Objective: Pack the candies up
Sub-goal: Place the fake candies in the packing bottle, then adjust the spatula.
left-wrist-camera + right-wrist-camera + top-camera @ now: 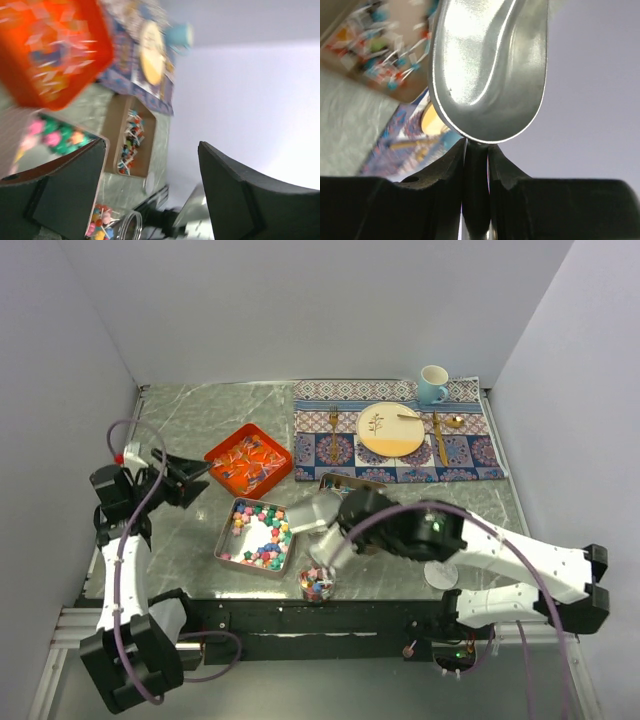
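Chunky coloured candies [262, 533] fill a metal tray [225, 540] near the front. Slim wrapped candies [250, 460] lie in an orange tray [215, 458] behind it. A glass jar [318, 583] at the table's front edge holds a few sweets. My right gripper [335, 518] is shut on the handle of a metal scoop [310, 515], which hangs over the gap between the two metal trays. In the right wrist view the scoop bowl [487, 70] looks empty above that gripper [476, 150]. My left gripper [203, 475] is open and empty, just left of the orange tray [50, 50]; its fingers [65, 190] stand wide apart.
A second metal tray [350, 483] of stick sweets [129, 145] sits behind my right arm. At the back right a patterned placemat [470, 455] carries a plate [390, 430], mug [432, 385] and cutlery. A white disc [440, 575] lies beside the right arm.
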Motion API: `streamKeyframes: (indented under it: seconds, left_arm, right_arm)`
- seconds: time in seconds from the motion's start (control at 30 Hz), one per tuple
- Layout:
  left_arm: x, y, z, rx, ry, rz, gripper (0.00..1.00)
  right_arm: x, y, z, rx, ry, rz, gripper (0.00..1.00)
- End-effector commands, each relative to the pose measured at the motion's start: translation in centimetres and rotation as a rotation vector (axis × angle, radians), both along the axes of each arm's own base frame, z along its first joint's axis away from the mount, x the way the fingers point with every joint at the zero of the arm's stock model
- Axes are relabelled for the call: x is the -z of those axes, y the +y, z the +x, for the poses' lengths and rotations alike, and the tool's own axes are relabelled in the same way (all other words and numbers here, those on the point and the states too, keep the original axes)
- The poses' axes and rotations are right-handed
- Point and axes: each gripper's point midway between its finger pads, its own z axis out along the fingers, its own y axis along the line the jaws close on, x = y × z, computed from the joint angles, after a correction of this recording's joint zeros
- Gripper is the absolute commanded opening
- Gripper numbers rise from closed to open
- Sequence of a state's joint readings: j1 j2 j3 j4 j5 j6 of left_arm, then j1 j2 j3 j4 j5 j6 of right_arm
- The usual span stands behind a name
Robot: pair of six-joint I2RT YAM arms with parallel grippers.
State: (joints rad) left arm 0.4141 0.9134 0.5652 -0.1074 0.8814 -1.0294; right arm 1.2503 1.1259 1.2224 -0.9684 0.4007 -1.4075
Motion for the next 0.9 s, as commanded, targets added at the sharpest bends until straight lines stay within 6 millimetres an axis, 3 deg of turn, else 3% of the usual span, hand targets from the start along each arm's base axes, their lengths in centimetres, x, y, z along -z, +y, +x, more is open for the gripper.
streamKeyframes:
  seconds: [0.0, 0.2, 0.23, 0.37, 0.6, 0.87]
  left_arm:
    - [-5.9, -3.7, -1.2, 0.285, -0.322, 0.068, 0.81]
    - [-6.7, -6.7, -2.0, 0.488, -0.373, 0.048, 0.76]
    - [-6.7, -7.3, -1.9, 0.521, -0.38, 0.044, 0.75]
    - [-7.4, -8.8, -1.8, 0.606, -0.397, 0.008, 0.69]
    - [-6.4, -9.7, -1.4, 0.642, -0.373, -0.002, 0.64]
    - [-6.1, -10.1, -1.6, 0.651, -0.391, -0.011, 0.56]
  right_arm:
    - [-4.4, 4.1, 2.8, 0.18, 0.074, 0.372, 0.0]
    - [-4.0, 8.0, 4.7, 0.217, 0.079, 0.455, 0.0]
    - [-2.9, 8.8, 4.9, 0.237, 0.103, 0.44, 0.0]
    - [-3.5, 10.3, 5.9, 0.259, 0.124, 0.479, 0.0]
    - [-3.6, 10.5, 8.0, 0.331, 0.143, 0.509, 0.0]
    - [-3.0, 10.6, 8.2, 0.314, 0.147, 0.504, 0.0]
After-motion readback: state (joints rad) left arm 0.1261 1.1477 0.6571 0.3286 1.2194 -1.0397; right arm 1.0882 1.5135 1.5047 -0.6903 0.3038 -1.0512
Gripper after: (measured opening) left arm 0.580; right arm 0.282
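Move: The empty scoop's bowl, held by the right hand, is about 23 cm right, 7 back and 3 above the left hand. The star-candy tray lies some 10 cm right, 8 back and 18 below it, the orange tray 8 right, 10 ahead. From the right hand, the open left gripper is roughly 29 cm left, 9 ahead. The lollipop tray is under the right hand, 4 ahead; the bottle is 4 left, 11 back. Still pinching the scoop handle, the right hand carries the scoop about 9 cm left and 8 forward towards the left gripper, rising, dipping, then levelling off, its left side rolling up. The left hand swings some 10 cm right and 5 up to meet the scoop, turning about 35 degrees clockwise and tipping its fingers up; they narrow but stay open, with no touch on the scoop visible. ##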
